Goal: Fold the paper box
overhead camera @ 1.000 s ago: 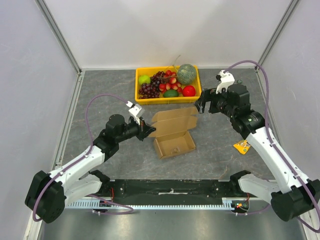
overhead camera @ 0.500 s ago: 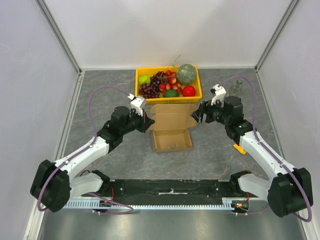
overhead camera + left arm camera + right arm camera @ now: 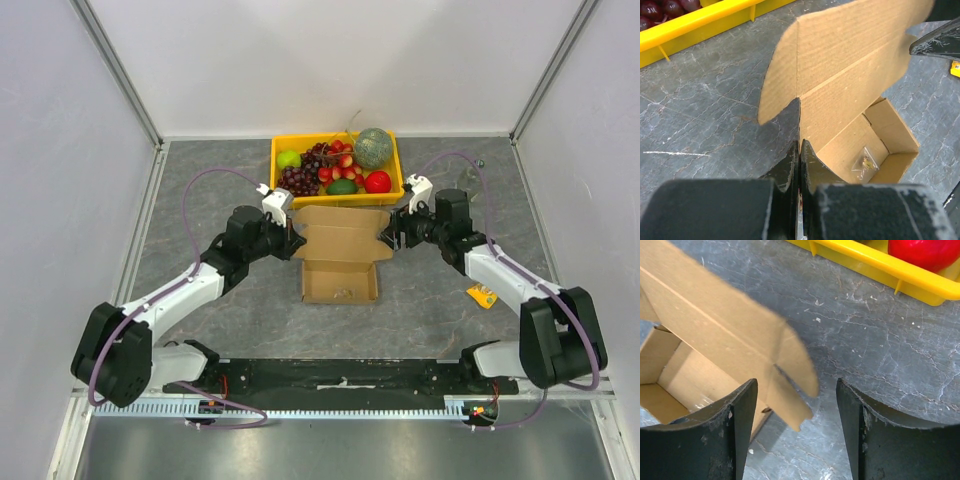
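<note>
The paper box (image 3: pixel 340 240) is brown cardboard, with its shallow tray open toward me and its lid standing up behind it. My left gripper (image 3: pixel 295 243) is shut on the box's left edge, where the lid meets its side flap (image 3: pixel 777 85); the black fingers (image 3: pixel 790 162) are pressed together there. My right gripper (image 3: pixel 392 232) stands open at the box's right side. The lid's right side flap (image 3: pixel 790 385) lies between its fingers (image 3: pixel 742 415), touching neither. A small clear bag (image 3: pixel 864 164) lies inside the tray.
A yellow crate (image 3: pixel 283 196) of fruit stands just behind the box, close to the lid. An orange packet (image 3: pixel 484 295) lies on the grey table to the right, under my right arm. White walls close in the table on three sides.
My left gripper has swung the box square to the table and nearer the crate. My right gripper has come down and left to the right flap, its jaws narrowing.
</note>
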Robot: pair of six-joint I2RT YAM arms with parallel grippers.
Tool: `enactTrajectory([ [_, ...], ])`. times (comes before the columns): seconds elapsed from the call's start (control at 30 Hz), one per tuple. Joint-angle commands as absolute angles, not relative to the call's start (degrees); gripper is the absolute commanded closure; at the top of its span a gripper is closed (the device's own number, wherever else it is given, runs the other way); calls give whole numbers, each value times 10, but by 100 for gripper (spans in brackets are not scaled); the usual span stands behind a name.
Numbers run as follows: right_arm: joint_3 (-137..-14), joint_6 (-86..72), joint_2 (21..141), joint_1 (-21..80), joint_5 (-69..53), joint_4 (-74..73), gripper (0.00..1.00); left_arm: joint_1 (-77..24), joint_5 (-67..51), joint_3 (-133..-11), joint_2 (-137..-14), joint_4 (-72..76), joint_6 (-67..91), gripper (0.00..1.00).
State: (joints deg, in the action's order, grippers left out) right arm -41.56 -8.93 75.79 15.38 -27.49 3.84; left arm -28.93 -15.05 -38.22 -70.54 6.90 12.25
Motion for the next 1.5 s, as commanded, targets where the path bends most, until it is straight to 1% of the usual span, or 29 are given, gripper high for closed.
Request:
enactTrajectory([
  [0.0, -449, -42, 793, 142, -304, 53, 29, -281, -156, -407, -713, 78, 100, 98],
  [0.07, -452, -40, 803, 135, -329, 54, 29, -281, -158, -409, -715, 78, 99, 98],
  [0.17, -447, -48, 810, 131, -365, 66, 35, -279, -163, -407, -715, 79, 100, 98],
  [0.3, -445, -61, 814, 132, -398, 71, 46, -279, -160, -406, -715, 79, 102, 98],
  [0.37, -441, -69, 814, 132, -410, 72, 50, -278, -158, -406, -713, 79, 102, 98],
  [0.53, -434, -84, 808, 133, -423, 64, 61, -278, -151, -403, -708, 86, 105, 98],
  [0.73, -426, -79, 793, 139, -405, 35, 69, -277, -143, -396, -704, 97, 110, 98],
  [0.77, -426, -77, 791, 142, -402, 28, 70, -278, -144, -396, -704, 98, 112, 98],
  [0.87, -427, -73, 788, 151, -394, 14, 68, -279, -143, -394, -704, 100, 114, 98],
  [1.2, -427, -63, 788, 166, -374, -14, 66, -278, -136, -392, -697, 102, 113, 98],
  [1.37, -422, -68, 778, 170, -364, -10, 74, -279, -134, -388, -694, 103, 115, 98],
  [1.47, -412, -80, 764, 172, -356, -5, 80, -279, -129, -385, -693, 105, 119, 98],
])
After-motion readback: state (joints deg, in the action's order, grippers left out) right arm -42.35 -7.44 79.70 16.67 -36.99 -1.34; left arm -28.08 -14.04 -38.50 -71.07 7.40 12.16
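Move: Just beside the right hand, the upright lid's right tab lies about 2 cm to its left, 1 cm back and 2 cm below. The open box body is centred some 10 cm left of that hand, 9 cm back and 9 cm lower; the yellow crate's middle is roughly 15 cm ahead, 11 cm left and 8 cm lower. From the left hand, already gripping the lid's left edge, the tab is about 18 cm to the right, level fore and aft and 1 cm lower. Sinking about 2 cm first, the right hand then works back some 3 cm and left 2 cm to the lid's right tab, its fingertips tipping down and swinging counter-clockwise about 10 degrees each. Its fingers narrow from mostly open to a quarter open, taking the tab between them. The left hand stays nearly in place and keeps its pinch on the lid's left edge. ##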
